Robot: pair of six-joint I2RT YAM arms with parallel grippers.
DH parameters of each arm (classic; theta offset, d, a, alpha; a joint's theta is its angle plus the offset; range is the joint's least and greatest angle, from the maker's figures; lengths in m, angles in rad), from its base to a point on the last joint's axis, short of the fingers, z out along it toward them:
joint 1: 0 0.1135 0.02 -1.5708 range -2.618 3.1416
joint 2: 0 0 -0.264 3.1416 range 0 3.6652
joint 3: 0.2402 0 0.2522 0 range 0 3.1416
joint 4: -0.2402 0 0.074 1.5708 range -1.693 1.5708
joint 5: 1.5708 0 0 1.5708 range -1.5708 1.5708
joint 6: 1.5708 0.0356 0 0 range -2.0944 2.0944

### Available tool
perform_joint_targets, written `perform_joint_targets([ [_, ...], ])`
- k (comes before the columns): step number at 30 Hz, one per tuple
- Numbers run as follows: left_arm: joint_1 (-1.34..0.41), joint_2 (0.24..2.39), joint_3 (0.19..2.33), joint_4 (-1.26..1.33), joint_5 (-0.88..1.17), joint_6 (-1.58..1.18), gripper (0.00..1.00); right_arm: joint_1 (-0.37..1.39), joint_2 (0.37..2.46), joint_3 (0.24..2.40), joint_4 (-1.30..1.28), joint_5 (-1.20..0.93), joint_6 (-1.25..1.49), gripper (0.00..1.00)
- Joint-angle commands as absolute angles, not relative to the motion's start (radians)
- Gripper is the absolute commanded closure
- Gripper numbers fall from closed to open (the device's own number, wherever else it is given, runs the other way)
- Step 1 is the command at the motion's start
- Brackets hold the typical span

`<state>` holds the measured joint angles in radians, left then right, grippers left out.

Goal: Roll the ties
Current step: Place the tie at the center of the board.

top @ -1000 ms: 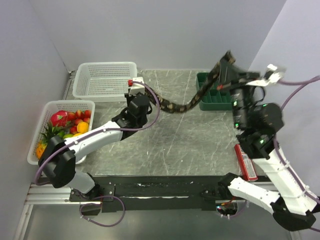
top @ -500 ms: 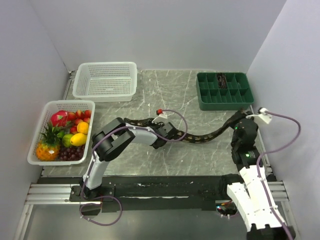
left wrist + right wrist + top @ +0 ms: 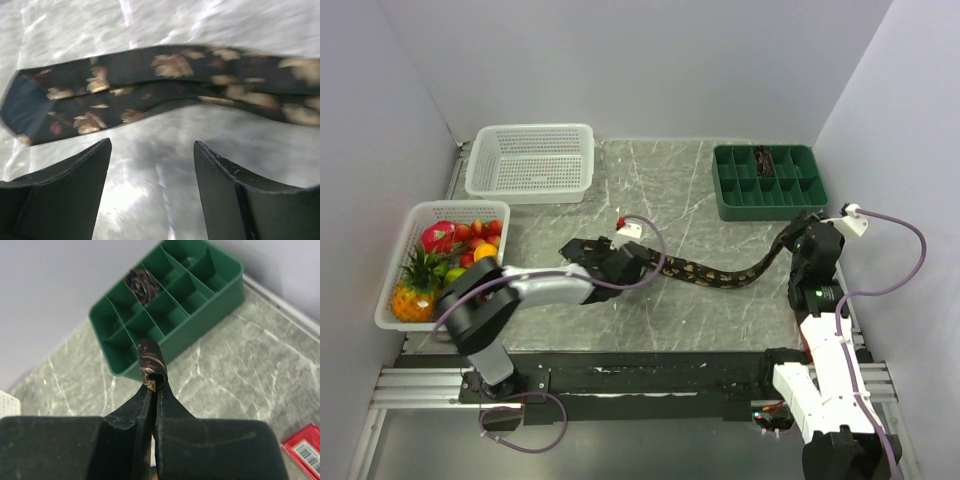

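A dark tie (image 3: 710, 275) with tan speckles lies in a curve across the marble table. Its wide pointed end (image 3: 60, 102) rests flat just beyond my left gripper (image 3: 152, 150), which is open with only bare table between its fingers. In the top view the left gripper (image 3: 610, 262) sits over that wide end. My right gripper (image 3: 154, 382) is shut on the tie's narrow end (image 3: 150, 360), a folded loop poking out above the fingertips. It stands at the table's right side (image 3: 798, 235). A second tie (image 3: 142, 284), rolled, sits in a green tray compartment.
The green divided tray (image 3: 720, 200) stands at the back right, just beyond the right gripper. A white basket (image 3: 530, 163) is at the back left, with a fruit basket (image 3: 390, 300) in front of it. A red box (image 3: 305, 450) lies near the right arm.
Both arms brought the tie down from the air and laid it across the table. The left gripper opened and let go of the wide end. The right gripper kept its hold.
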<state>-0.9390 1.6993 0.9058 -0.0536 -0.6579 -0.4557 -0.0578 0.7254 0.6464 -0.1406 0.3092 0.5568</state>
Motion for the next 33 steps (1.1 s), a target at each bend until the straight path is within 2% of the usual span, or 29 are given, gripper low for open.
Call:
perform_joint_targets([
  [1,-0.835,1.479,0.836,0.093,-0.315,-0.483,0.29,-0.083,0.703,0.637,-0.091,0.272,0.554,1.00],
  [6,-0.620,1.434,0.796,0.189,-0.010,-0.587,0.32,-0.098,0.700,0.620,-0.066,0.238,0.540,1.00],
  [10,-0.491,1.561,0.845,0.192,0.196,-0.659,0.33,-0.107,0.701,0.632,-0.072,0.229,0.523,1.00],
  [11,-0.470,1.584,0.842,0.239,0.297,-0.699,0.34,-0.112,0.701,0.637,-0.072,0.227,0.505,1.00],
  [14,-0.400,1.653,0.807,0.333,0.423,-0.787,0.35,-0.117,0.698,0.650,-0.080,0.227,0.492,1.00],
  [21,-0.333,1.778,0.739,0.538,0.526,-0.910,0.38,-0.132,0.706,0.652,-0.087,0.203,0.491,1.00],
  [27,-0.311,1.853,0.739,0.569,0.539,-0.931,0.42,-0.140,0.712,0.650,-0.083,0.199,0.491,1.00],
  [30,-0.311,1.877,0.756,0.558,0.514,-0.933,0.46,-0.146,0.716,0.652,-0.078,0.186,0.491,1.00],
  [32,-0.308,1.884,0.756,0.563,0.486,-0.943,0.52,-0.146,0.716,0.650,-0.081,0.176,0.488,1.00],
  [33,-0.307,1.882,0.756,0.568,0.480,-0.949,0.58,-0.146,0.715,0.652,-0.083,0.173,0.486,1.00],
])
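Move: The tie's loose end lies flat on the board about 5 cm ahead of the open left hand, some 4 cm to its left and 4 cm below. The tie's bend is about 22 cm to that hand's right and 1 cm back; the white basket stands some 24 cm ahead and 19 cm left, the fruit basket about 36 cm left and 1 cm ahead. From the right hand, the loose end is roughly 42 cm left, 5 cm ahead and 23 cm down. The left hand arcs up about 8 cm and forward, then sinks again to the tie's loose end, finishing some 6 cm farther forward, a little left and about 1 cm lower than it began. On the way it rolls its left side down by some 60 degrees so the fingers swing to point forward-right and down along the tie, and they narrow from wide to about half open without shutting, while the right hand stays put and keeps its pinch on the raised other end. ##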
